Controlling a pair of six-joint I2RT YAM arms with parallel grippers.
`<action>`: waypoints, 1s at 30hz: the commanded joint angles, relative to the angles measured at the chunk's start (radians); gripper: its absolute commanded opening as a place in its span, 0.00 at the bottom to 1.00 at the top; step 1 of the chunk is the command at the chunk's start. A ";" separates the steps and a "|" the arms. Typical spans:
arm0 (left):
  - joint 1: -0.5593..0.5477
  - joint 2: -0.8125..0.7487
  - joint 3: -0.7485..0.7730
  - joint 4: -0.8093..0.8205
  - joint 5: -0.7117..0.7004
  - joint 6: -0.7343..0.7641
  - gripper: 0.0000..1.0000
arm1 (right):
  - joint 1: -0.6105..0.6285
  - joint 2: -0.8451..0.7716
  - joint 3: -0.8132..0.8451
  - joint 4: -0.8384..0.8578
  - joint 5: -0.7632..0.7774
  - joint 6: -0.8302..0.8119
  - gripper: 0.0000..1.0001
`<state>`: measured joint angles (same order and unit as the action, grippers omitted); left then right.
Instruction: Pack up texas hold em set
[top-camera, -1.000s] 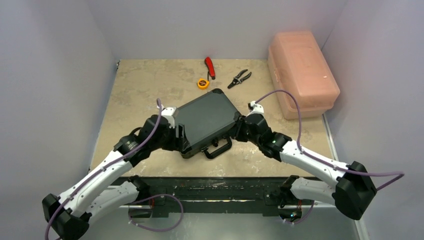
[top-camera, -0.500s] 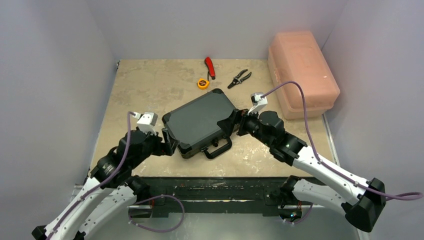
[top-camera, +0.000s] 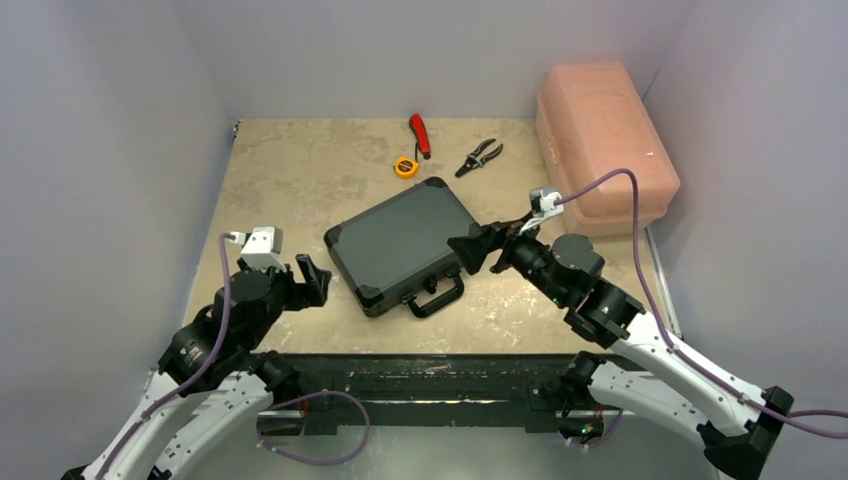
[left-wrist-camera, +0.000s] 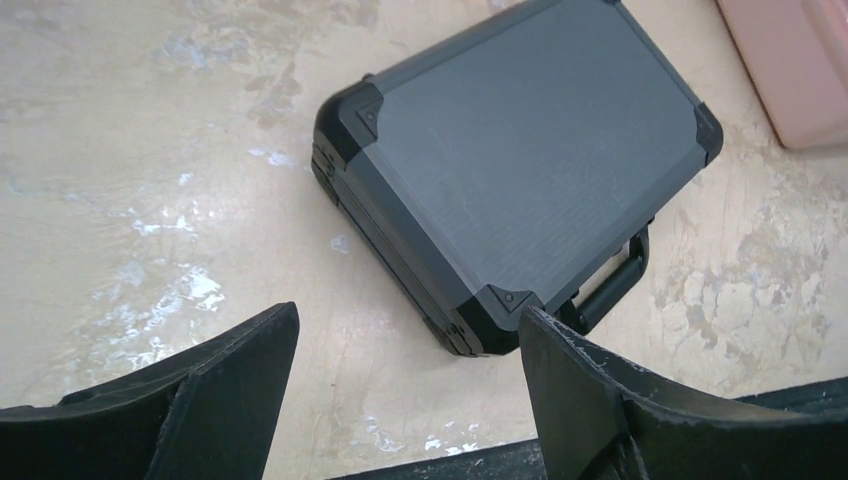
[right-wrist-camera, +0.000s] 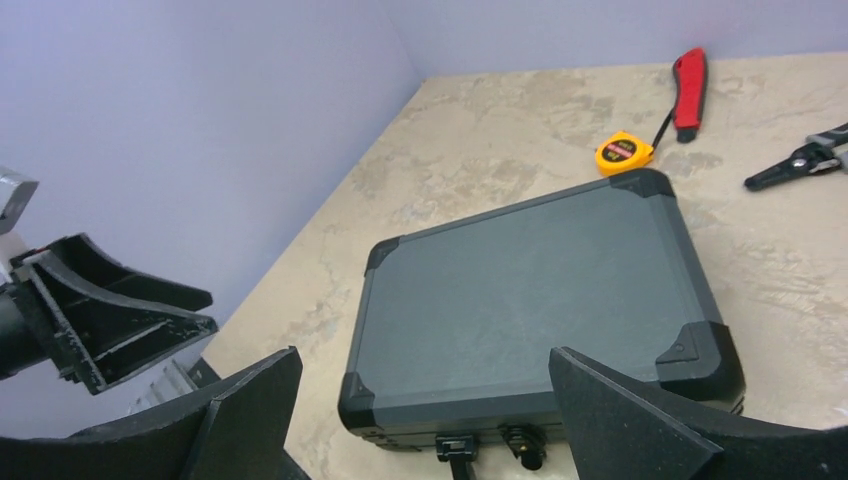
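Note:
The small black briefcase (top-camera: 400, 242) lies shut and flat in the middle of the table, its handle (top-camera: 436, 296) facing the near edge. It also shows in the left wrist view (left-wrist-camera: 520, 160) and in the right wrist view (right-wrist-camera: 530, 300). My left gripper (top-camera: 312, 280) is open and empty, a short way left of the case. My right gripper (top-camera: 478, 246) is open and empty, just off the case's right side. The card decks, chip rolls and triangles are out of view.
A large pink plastic box (top-camera: 603, 145) stands at the back right. A red-handled tool (top-camera: 420, 134), a yellow tape measure (top-camera: 405, 167) and pliers (top-camera: 479, 157) lie behind the case. Grey walls close in the table on both sides.
Both grippers have let go of the case's sides and pulled back, the left to the left and nearer, the right to the right. The case has stayed put, shut.

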<state>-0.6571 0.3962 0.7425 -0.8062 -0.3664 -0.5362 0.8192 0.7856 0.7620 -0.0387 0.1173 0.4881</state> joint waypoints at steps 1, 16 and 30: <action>-0.004 0.006 0.105 -0.058 -0.098 0.065 0.81 | 0.005 -0.064 -0.025 -0.005 0.094 0.001 0.99; -0.003 -0.041 0.124 -0.138 -0.178 0.151 0.80 | 0.005 -0.357 -0.171 -0.129 0.290 0.093 0.99; -0.004 -0.104 0.112 -0.139 -0.238 0.156 0.80 | 0.005 -0.375 -0.173 -0.164 0.299 0.148 0.99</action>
<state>-0.6571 0.2993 0.8402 -0.9531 -0.5728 -0.4000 0.8192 0.4000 0.5678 -0.2165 0.3855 0.6167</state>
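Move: The closed poker case lies about 17 cm to the right of the left gripper and 9 cm ahead, some 17 cm lower. From the right gripper its middle is about 12 cm to the left and 4 cm ahead, 26 cm down. Also from the right gripper, the case handle is some 8 cm back and 4 cm left, the tape measure about 24 cm ahead and 12 cm left, and the peach bin roughly 24 cm ahead and 32 cm to the right. Draw both open, empty grippers apart, clear of the closed case. Bring the right one about 8 cm to the right, sinking some 3 cm late on and easing slightly back, while it turns about 15 degrees clockwise. Bring the left one some 6 cm left, rising about 3 cm early, with a small roll and counter-clockwise turn. Touch nothing. ##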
